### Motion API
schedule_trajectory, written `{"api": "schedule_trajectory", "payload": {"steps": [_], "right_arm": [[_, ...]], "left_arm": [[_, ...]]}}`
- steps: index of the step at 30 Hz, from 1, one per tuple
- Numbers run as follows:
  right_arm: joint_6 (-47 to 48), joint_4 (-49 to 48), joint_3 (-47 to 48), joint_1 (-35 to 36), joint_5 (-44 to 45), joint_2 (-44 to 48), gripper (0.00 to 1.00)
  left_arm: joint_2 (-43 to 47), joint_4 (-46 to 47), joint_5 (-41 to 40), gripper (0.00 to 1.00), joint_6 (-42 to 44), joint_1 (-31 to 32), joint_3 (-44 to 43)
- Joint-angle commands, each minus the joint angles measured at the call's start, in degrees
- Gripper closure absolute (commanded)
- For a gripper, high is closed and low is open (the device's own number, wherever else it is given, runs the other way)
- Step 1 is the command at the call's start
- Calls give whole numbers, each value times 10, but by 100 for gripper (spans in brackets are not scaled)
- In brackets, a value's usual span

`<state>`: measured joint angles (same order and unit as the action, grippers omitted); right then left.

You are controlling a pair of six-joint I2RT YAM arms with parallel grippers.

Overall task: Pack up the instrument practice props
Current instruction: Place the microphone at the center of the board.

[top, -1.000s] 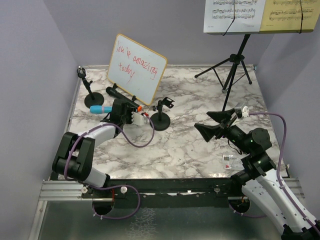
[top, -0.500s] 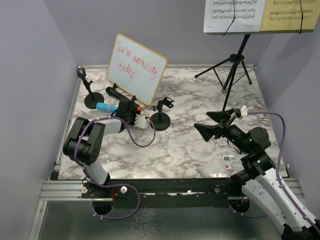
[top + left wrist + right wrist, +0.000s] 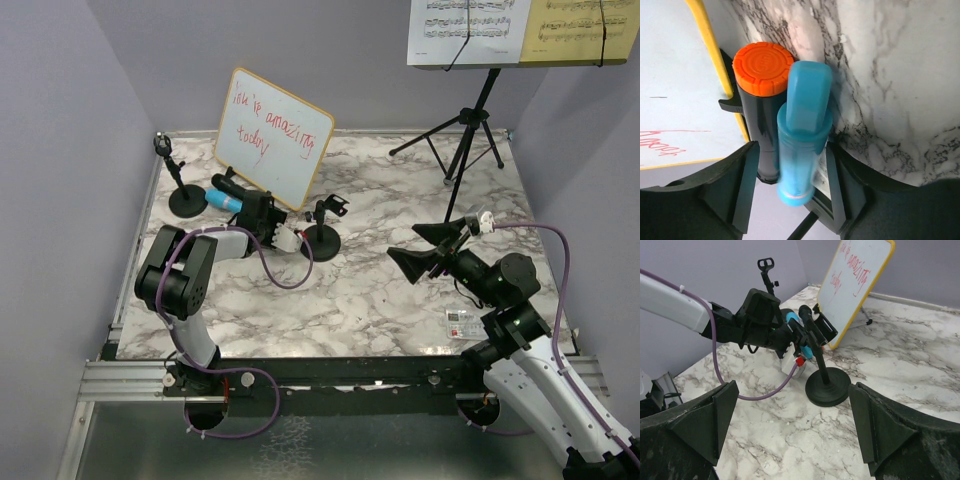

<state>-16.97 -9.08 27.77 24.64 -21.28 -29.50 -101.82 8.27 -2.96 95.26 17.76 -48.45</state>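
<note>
The blue microphone (image 3: 227, 201) lies by the whiteboard foot, right beside the black microphone (image 3: 224, 183). In the left wrist view the blue microphone (image 3: 805, 130) is blurred and sits between my left gripper's fingers with a gap on each side. The black microphone (image 3: 760, 120), orange-capped, is against its left. My left gripper (image 3: 243, 206) is open around it. My right gripper (image 3: 430, 250) is wide open and empty above the table. One mic holder (image 3: 187, 200) stands at the back left, another (image 3: 322, 241) mid-table. White (image 3: 468, 28) and yellow sheet music (image 3: 585, 30) rest on the tripod music desk (image 3: 470, 120).
The wood-framed whiteboard (image 3: 272, 137) with red writing leans just behind the microphones. A small flat packet lies near the right arm. In the right wrist view the mid-table holder's base (image 3: 828, 386) stands ahead, with the left arm's purple cable (image 3: 755, 392) beside it.
My left gripper has swung back and right toward the whiteboard, taking the blue microphone along until it lies against the black one. The right arm has not moved.
</note>
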Motion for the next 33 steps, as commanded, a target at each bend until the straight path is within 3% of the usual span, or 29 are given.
{"api": "schedule_trajectory", "payload": {"steps": [1, 7, 22, 33], "right_arm": [[5, 12, -2, -1, -3, 3, 0], [5, 10, 0, -1, -10, 0, 0], [4, 16, 8, -1, -31, -5, 0], [5, 18, 10, -1, -29, -6, 0]], "left_arm": [[-11, -16, -8, 37, 4, 1, 1], [10, 5, -26, 31, -41, -3, 7], [107, -16, 2, 21, -269, -41, 19], [170, -78, -65, 15, -726, -71, -69]]}}
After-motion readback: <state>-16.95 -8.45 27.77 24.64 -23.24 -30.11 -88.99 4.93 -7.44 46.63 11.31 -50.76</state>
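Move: The blue microphone lies between the left hand's open fingers, its middle about 2 cm to the left and 1 cm below. The black microphone lies along its far side, some 6 cm ahead of the hand and 2 cm left, with the whiteboard's middle about 12 cm ahead, 5 cm right and 10 cm up. One stand's base is roughly 16 cm left and 2 cm ahead. From the right hand, the blue microphone is about 23 cm ahead, 35 cm left and 27 cm below. The blue microphone is left lying as the left hand's already parted fingers spread wider around it. After barely shifting at first, the hand lifts away about 8 cm and goes some 5 cm to the left, towards the microphone's thick end, turning roughly 40 degrees counter-clockwise while rolling its left side down nearly as much. ##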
